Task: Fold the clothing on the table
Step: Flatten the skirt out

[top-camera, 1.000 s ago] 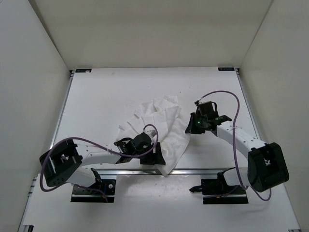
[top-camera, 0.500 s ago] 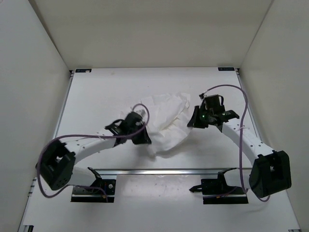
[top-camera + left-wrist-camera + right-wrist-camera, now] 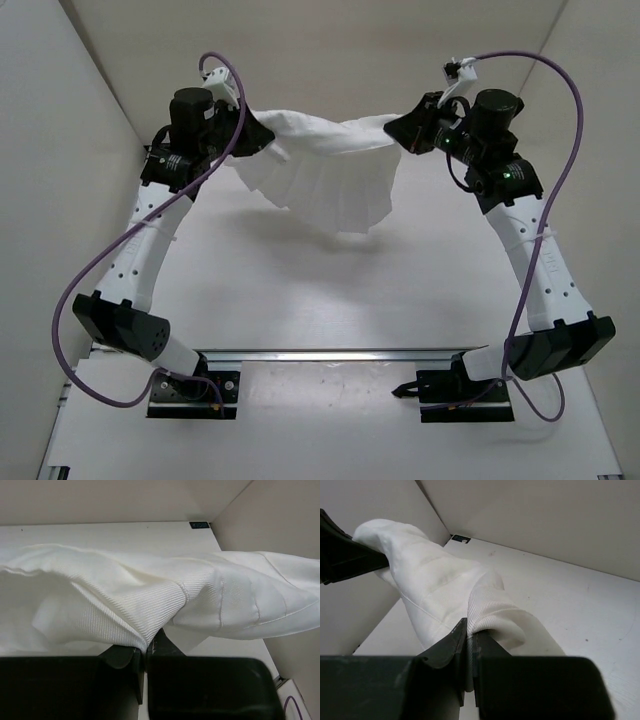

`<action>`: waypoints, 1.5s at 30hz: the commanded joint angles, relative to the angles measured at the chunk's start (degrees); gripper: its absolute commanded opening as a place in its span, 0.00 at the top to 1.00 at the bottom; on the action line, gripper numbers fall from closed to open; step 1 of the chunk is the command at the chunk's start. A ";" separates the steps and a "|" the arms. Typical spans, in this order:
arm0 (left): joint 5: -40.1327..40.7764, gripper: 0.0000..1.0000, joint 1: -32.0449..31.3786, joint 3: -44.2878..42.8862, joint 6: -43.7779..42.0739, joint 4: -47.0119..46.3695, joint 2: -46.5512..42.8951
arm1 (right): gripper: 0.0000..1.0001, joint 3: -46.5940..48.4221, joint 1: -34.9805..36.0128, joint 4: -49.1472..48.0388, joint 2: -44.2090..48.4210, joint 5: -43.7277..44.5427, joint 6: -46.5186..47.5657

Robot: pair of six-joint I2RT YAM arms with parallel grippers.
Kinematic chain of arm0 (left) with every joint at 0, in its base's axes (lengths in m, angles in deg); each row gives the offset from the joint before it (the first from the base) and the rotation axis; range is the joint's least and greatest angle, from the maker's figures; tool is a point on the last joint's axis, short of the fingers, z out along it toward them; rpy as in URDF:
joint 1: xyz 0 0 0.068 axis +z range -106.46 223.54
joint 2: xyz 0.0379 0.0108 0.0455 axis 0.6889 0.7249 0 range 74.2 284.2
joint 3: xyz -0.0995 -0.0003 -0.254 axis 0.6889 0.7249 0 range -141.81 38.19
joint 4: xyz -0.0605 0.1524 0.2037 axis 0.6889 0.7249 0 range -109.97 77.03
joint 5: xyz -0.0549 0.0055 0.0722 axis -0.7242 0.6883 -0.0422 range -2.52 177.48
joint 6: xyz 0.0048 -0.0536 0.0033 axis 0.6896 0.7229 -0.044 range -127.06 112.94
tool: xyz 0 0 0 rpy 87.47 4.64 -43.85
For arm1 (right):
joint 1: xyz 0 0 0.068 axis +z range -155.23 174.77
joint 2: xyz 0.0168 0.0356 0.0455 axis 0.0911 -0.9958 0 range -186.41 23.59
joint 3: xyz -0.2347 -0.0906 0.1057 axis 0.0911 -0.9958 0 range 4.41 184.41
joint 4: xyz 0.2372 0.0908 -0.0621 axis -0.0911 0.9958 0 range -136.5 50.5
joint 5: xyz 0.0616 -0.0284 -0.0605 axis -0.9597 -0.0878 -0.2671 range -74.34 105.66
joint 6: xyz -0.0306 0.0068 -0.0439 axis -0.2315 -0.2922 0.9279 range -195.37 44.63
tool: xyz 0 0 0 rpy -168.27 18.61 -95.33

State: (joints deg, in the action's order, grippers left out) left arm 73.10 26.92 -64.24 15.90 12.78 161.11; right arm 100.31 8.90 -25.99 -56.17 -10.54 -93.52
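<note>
The clothing (image 3: pixel 325 170), a white pleated skirt, hangs in the air over the far part of the table (image 3: pixel 300 290), stretched between both arms. My left gripper (image 3: pixel 262 140) is shut on its left end, where ribbed fabric (image 3: pixel 135 610) runs into the closed jaws. My right gripper (image 3: pixel 402 132) is shut on the right end, and a ribbed fold (image 3: pixel 490 612) is pinched between its fingers. The pleated hem droops down in the middle, just above the table. Both arms reach high and far.
White walls (image 3: pixel 330 60) close the table at the back and on both sides. A metal rail (image 3: pixel 330 353) runs along the near edge in front of the arm bases. Purple cables (image 3: pixel 560 90) loop off both arms.
Both arms have risen and swung to the far corners, lifting the clothing off the table and spreading it out between them. The left gripper closed on the fabric.
</note>
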 commanded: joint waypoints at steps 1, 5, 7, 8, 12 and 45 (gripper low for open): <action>0.41 1.00 1.06 3.27 1.29 3.38 -0.33 | 1.00 -1.31 -0.06 -0.91 1.62 1.15 1.11; -2.51 1.00 1.34 7.41 1.92 2.66 -2.53 | 1.00 -5.71 -2.18 -0.21 4.97 -1.05 0.83; -0.14 1.00 -1.03 9.34 0.08 3.54 -4.63 | 1.00 -9.83 -1.22 0.67 8.21 -0.26 3.11; -0.04 1.00 -2.09 11.01 -0.28 3.46 -6.74 | 1.00 -11.85 0.01 1.36 9.88 1.57 3.12; -0.39 1.00 -7.88 16.90 -3.35 7.84 -14.73 | 1.00 -13.02 3.35 12.51 13.05 2.81 4.17; -1.19 0.02 3.79 26.48 7.10 -19.47 11.35 | 0.18 -8.18 -2.97 -4.87 -24.21 -2.38 4.97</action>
State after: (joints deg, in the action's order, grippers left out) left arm 71.88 31.12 -37.29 25.80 -4.92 173.77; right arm 90.02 6.04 -24.87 -84.09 -13.60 -88.43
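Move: Both hands already hold the skirt's waistband, about 20 cm apart and high over the table. Its body hangs between them, the middle some 13 cm below the left hand, 10 cm to its right and 2 cm back. The bare table patch for laying it is centred about 14 cm back, 5 cm right and 39 cm below the left hand; from the right hand, 11 cm back, 15 cm left, 44 cm down. The metal strip runs about 33 cm behind the left hand. Keeping their pinch on the waistband, both hands dip and sweep back towards the bases, the left nearly 20 cm and the right about 14, rise again towards the end of that pull, then swing forward and plunge about 30 cm towards the table, fingertips tipping down some 40 degrees. Still several centimetres above the table, both grippers open wide and let go of the waistband, gliding on forward past its edge and lifting slightly by the end. ##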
